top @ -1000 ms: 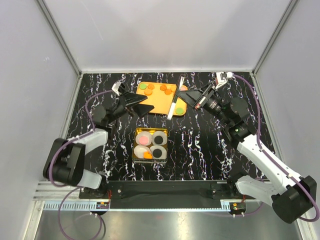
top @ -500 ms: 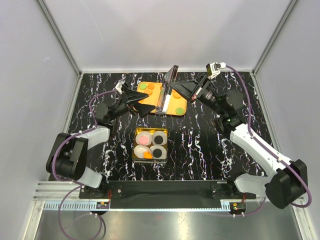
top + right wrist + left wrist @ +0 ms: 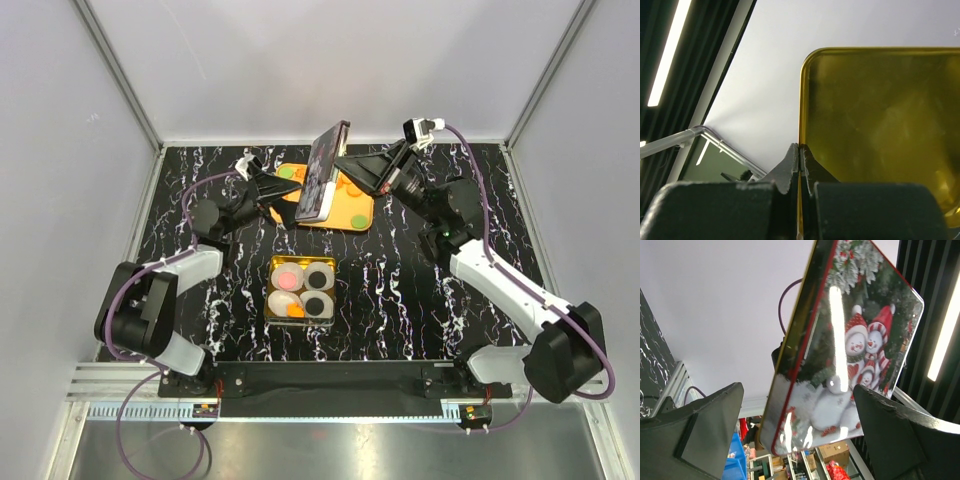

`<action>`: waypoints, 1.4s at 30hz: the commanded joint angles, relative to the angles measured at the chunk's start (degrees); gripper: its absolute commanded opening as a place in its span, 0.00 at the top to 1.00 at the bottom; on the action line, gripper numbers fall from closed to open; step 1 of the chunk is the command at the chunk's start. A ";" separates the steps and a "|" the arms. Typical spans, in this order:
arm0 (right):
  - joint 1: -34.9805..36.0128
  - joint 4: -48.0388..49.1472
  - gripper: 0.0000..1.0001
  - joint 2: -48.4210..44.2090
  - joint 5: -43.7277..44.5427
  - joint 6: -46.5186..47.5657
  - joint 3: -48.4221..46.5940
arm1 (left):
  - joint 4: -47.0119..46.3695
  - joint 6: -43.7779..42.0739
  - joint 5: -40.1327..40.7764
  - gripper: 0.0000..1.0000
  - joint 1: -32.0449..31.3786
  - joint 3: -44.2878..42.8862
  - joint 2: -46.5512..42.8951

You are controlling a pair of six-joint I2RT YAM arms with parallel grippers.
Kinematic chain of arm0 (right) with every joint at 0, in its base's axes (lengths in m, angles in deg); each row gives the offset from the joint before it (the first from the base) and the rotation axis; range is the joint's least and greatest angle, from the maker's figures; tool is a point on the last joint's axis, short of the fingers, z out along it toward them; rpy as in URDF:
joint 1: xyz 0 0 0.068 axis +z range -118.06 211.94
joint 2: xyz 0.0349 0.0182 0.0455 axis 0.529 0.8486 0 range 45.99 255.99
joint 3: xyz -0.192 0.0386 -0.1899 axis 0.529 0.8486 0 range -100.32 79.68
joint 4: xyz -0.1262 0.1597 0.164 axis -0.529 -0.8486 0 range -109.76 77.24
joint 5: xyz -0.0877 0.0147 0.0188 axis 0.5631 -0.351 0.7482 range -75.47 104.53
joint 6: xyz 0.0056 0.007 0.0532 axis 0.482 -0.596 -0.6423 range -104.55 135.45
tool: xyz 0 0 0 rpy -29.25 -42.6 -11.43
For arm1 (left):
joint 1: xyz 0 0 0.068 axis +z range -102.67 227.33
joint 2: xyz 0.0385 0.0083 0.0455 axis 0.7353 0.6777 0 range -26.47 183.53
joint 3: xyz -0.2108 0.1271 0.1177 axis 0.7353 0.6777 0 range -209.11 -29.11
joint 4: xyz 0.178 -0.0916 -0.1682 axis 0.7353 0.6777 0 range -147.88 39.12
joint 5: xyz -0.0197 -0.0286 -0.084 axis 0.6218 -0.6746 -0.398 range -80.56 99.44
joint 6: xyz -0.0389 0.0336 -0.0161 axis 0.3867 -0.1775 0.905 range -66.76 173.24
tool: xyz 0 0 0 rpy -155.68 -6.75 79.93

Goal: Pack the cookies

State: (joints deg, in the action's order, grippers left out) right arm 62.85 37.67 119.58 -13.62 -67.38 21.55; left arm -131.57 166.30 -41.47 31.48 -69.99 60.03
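Note:
A tin lid (image 3: 322, 172) with a snowman picture (image 3: 840, 355) hangs tilted on edge above the orange tray (image 3: 362, 213). My right gripper (image 3: 347, 165) is shut on its rim (image 3: 799, 165); the lid's gold inside (image 3: 880, 125) fills the right wrist view. My left gripper (image 3: 285, 195) is open just left of the lid, whose lower end shows between the fingers (image 3: 705, 430) without touching them. Cookies (image 3: 355, 221) lie on the tray, green and orange. More cookies (image 3: 289, 279) sit in the white paper cups inside the gold tin (image 3: 301, 262).
The open gold tin with its cups stands mid-table in front of the tray. Black marbled tabletop surrounds both. White walls close in the left, right and far sides.
My right gripper has carried the lid up and to the left, turning it less upright over the tray. My left gripper has risen toward the lid, staying open.

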 commanded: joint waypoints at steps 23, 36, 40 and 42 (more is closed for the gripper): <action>0.81 38.33 1.00 8.77 2.83 -13.42 13.83 | -19.74 4.37 0.47 0.41 -0.23 -2.62 -10.12; 0.81 31.67 0.94 6.76 2.30 -9.99 17.08 | -11.22 0.59 -0.32 0.97 -0.14 -0.95 -15.48; 0.64 18.09 0.57 2.28 3.44 -4.20 19.10 | -4.64 -4.40 -1.29 1.00 0.48 -0.51 -17.68; 0.55 11.12 0.44 -2.01 4.84 0.72 20.06 | 0.27 -6.78 -2.17 1.00 0.83 -0.16 -18.99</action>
State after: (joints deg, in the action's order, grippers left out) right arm 62.39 59.53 122.68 -6.18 -75.40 40.32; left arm -131.72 164.61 -45.60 31.93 -69.84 44.25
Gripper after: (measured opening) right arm 0.508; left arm 0.154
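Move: The lid stands steeply in the air, its gold inside facing the right hand, which still pinches the upper rim. Its middle is about 4 cm left of that hand, 2 cm nearer the base and 6 cm lower. From the open left hand it lies some 7 cm to the right, level fore and aft, and 7 cm higher. Beneath, counted from the left hand, the orange cookie tray is about 11 cm ahead, 5 cm right and 32 cm down; the open tin is straight back 11 cm and 30 cm down. The lid changes hands in mid-air: the left hand rises about 7 cm and draws back just as far, closing its wide-open fingers until they pinch the lid's left side, one finger on the gold inside and one on the printed face. Meanwhile the right hand sinks nearly 8 cm, rolling its left side up some 15 degrees and partly back, then opens halfway at the end to let go of the rim. ##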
